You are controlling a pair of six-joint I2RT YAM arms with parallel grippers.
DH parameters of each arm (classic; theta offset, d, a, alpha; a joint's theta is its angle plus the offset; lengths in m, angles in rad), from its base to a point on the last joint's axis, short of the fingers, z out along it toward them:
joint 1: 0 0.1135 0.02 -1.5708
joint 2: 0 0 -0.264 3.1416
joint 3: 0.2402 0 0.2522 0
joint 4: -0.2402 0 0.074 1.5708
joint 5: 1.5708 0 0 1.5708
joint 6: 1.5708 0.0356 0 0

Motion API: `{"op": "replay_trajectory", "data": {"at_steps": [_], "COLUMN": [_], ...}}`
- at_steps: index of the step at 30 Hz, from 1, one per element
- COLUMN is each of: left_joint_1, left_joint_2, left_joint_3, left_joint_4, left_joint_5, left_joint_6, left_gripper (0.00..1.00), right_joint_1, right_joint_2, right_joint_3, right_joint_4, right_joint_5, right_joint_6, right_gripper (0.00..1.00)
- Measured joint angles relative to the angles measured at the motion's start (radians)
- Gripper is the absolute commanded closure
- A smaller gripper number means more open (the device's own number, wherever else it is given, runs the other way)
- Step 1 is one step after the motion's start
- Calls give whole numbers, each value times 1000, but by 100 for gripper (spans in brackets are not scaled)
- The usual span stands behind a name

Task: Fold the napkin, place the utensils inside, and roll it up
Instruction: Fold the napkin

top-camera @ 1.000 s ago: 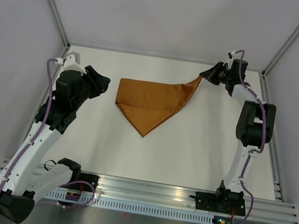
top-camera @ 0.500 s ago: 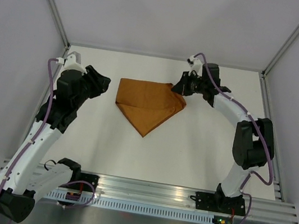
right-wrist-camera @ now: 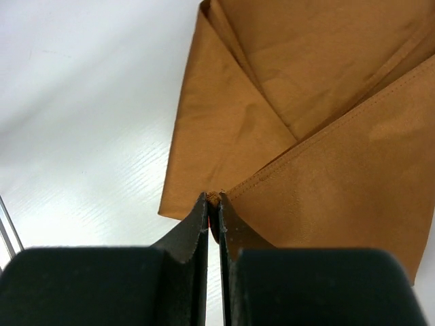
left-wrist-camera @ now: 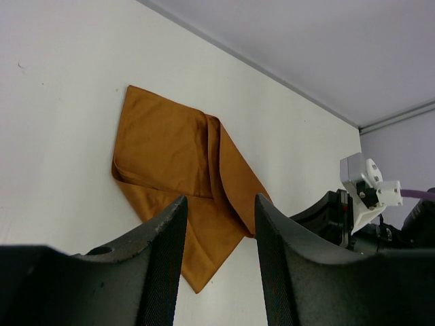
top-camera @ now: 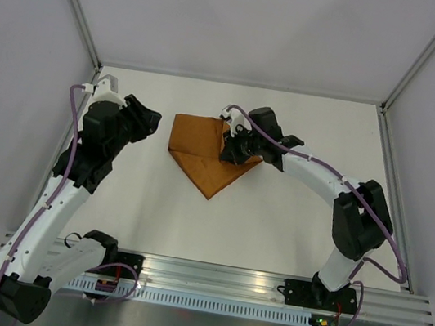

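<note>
The rust-orange napkin (top-camera: pixel 201 152) lies partly folded on the white table, one point toward the near edge. My right gripper (top-camera: pixel 228 150) is over its right half, shut on a corner of the cloth (right-wrist-camera: pixel 213 198), with that flap drawn leftward over the rest. The napkin (right-wrist-camera: pixel 319 122) fills most of the right wrist view. My left gripper (top-camera: pixel 151 123) hovers just left of the napkin (left-wrist-camera: pixel 177 170), open, nothing between its fingers (left-wrist-camera: pixel 160 258). No utensils are in view.
Grey walls and metal frame posts (top-camera: pixel 80 13) enclose the white table (top-camera: pixel 274 222) on three sides. An aluminium rail (top-camera: pixel 216 277) with both arm bases runs along the near edge.
My right gripper has swept left from the far right corner to over the napkin, carrying the napkin's corner with it and folding that flap over. The left arm has stayed still.
</note>
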Motion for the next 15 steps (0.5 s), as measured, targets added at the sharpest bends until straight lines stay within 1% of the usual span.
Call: {"op": "replay_trajectory", "data": {"at_steps": [3, 15], "left_joint_1": [0, 0], "left_joint_2": [-1, 0], "left_joint_3": [-3, -16], "left_joint_4": [0, 0], "left_joint_5": [0, 2], "left_joint_6": [0, 0], "left_gripper": [50, 51], "right_joint_1": [48, 145], "right_joint_2": [0, 0], "right_joint_3": [0, -33], "right_joint_4": [-6, -17], "right_joint_5": [21, 110], "right_joint_6": [-20, -103], "right_gripper": [99, 99]}}
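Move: The right hand already pinches the folded-over corner of the napkin, about 6 cm above the table, and is taking it to the napkin's near corner, roughly 10 cm back and 1 cm to its left. The napkin's left corner lies some 15 cm left and 3 cm ahead, its far left corner about 16 cm ahead and 16 cm left. From the left hand, the near corner is about 7 cm back, 13 cm right and 22 cm below. Keeping its shut-fingered pinch on the corner, the right hand draws it back about 4 cm and some 3 cm left over the napkin, towards the near corner, and sinks about 2 cm, mostly later on. Meanwhile the wrist turns some 10 degrees in all, the fingers swinging slightly counter-clockwise and pointing a little more steeply down. ##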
